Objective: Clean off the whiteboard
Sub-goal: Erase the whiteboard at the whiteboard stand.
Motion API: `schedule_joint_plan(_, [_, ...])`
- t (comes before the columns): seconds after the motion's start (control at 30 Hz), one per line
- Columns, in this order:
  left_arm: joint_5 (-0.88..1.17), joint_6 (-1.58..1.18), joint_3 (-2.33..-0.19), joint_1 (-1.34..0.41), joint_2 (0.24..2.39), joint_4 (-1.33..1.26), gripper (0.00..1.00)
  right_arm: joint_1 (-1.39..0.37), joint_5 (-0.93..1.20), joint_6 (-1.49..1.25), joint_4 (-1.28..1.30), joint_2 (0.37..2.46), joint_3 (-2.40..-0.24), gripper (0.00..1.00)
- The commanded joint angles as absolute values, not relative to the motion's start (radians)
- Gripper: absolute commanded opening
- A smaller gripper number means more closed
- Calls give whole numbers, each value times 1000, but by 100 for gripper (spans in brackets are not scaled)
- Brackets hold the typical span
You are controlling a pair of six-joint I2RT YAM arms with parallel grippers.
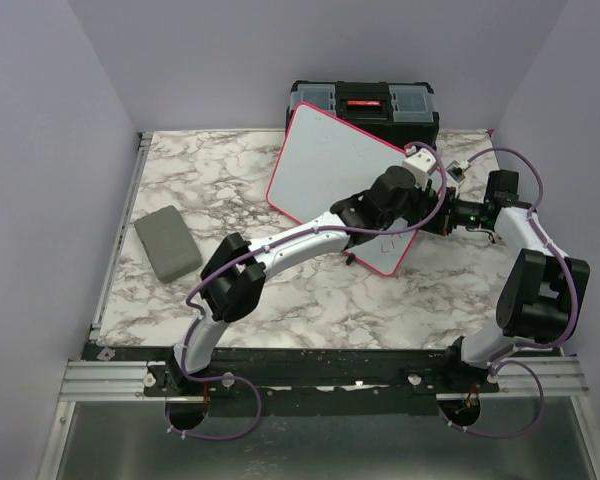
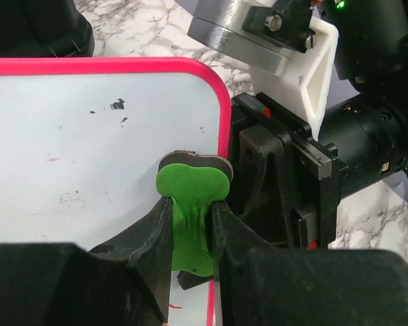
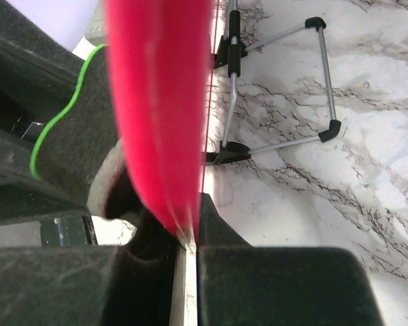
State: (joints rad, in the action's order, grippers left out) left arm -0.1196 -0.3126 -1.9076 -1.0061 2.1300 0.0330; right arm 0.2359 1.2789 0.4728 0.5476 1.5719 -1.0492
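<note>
The whiteboard (image 1: 330,170), white with a pink-red rim, stands tilted at the back middle of the marble table. My right gripper (image 1: 438,216) is shut on its right rim; in the right wrist view the pink rim (image 3: 163,102) runs down between the jaws of the right gripper (image 3: 187,231). My left gripper (image 2: 190,210) is shut on a green eraser (image 2: 190,187), whose dark felt face rests against the board (image 2: 88,136) by that same rim. A few small black specks (image 2: 115,105) and faint red traces (image 2: 52,159) show on the white surface. In the top view the left gripper (image 1: 395,195) covers the board's right part.
A black toolbox (image 1: 365,105) stands behind the board. A small grey flat pad (image 1: 167,242) lies at the left of the table. A wire stand with black feet (image 3: 279,88) lies on the marble behind the board. The two grippers are close together at the board's right edge.
</note>
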Motion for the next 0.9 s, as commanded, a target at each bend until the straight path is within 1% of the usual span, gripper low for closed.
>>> schedule_joint_plan(0.0, [-172, -328, -1809, -957, 2100, 8, 0, 218, 1387, 506, 546, 1551, -1063, 1])
schedule_joint_plan(0.27, [-218, -341, -1697, -857, 2040, -16, 0, 218, 1388, 506, 548, 1546, -1063, 1])
schedule_joint_plan(0.47, [-217, -357, -1597, -826, 2011, -51, 0, 219, 1387, 506, 548, 1549, -1063, 1])
schedule_joint_plan(0.67, [-152, -357, -1509, -865, 1994, -118, 0, 218, 1385, 506, 548, 1554, -1063, 1])
schedule_joint_plan(0.87, [-175, -379, -1432, -950, 1986, -163, 0, 218, 1386, 506, 548, 1552, -1063, 1])
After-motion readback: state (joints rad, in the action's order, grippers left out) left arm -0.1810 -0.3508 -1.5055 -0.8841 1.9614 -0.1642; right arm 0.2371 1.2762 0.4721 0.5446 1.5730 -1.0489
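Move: The left hand holds the green eraser near the whiteboard's right edge. The last red marks lie about 6 cm to its left and some 10 cm lower, no farther out. The right gripper's tips, shut on the board's edge, are roughly 4 cm below it, 1 cm back and 1 cm left; the board's top right corner is about 7 cm up and 3 cm right. From the right hand, the marks lie about 5 cm left, 1 cm ahead and 6 cm lower. Sweeping the eraser left and forward across the slanted board, the left hand leaves the right gripper, going some 10 cm left and 7 cm out while turning about 15 degrees counter-clockwise. It then curves back about 3 cm, still sinking, towards the red marks, felt on the board, fingers still shut on the eraser. The right hand stays put, holding the edge. ##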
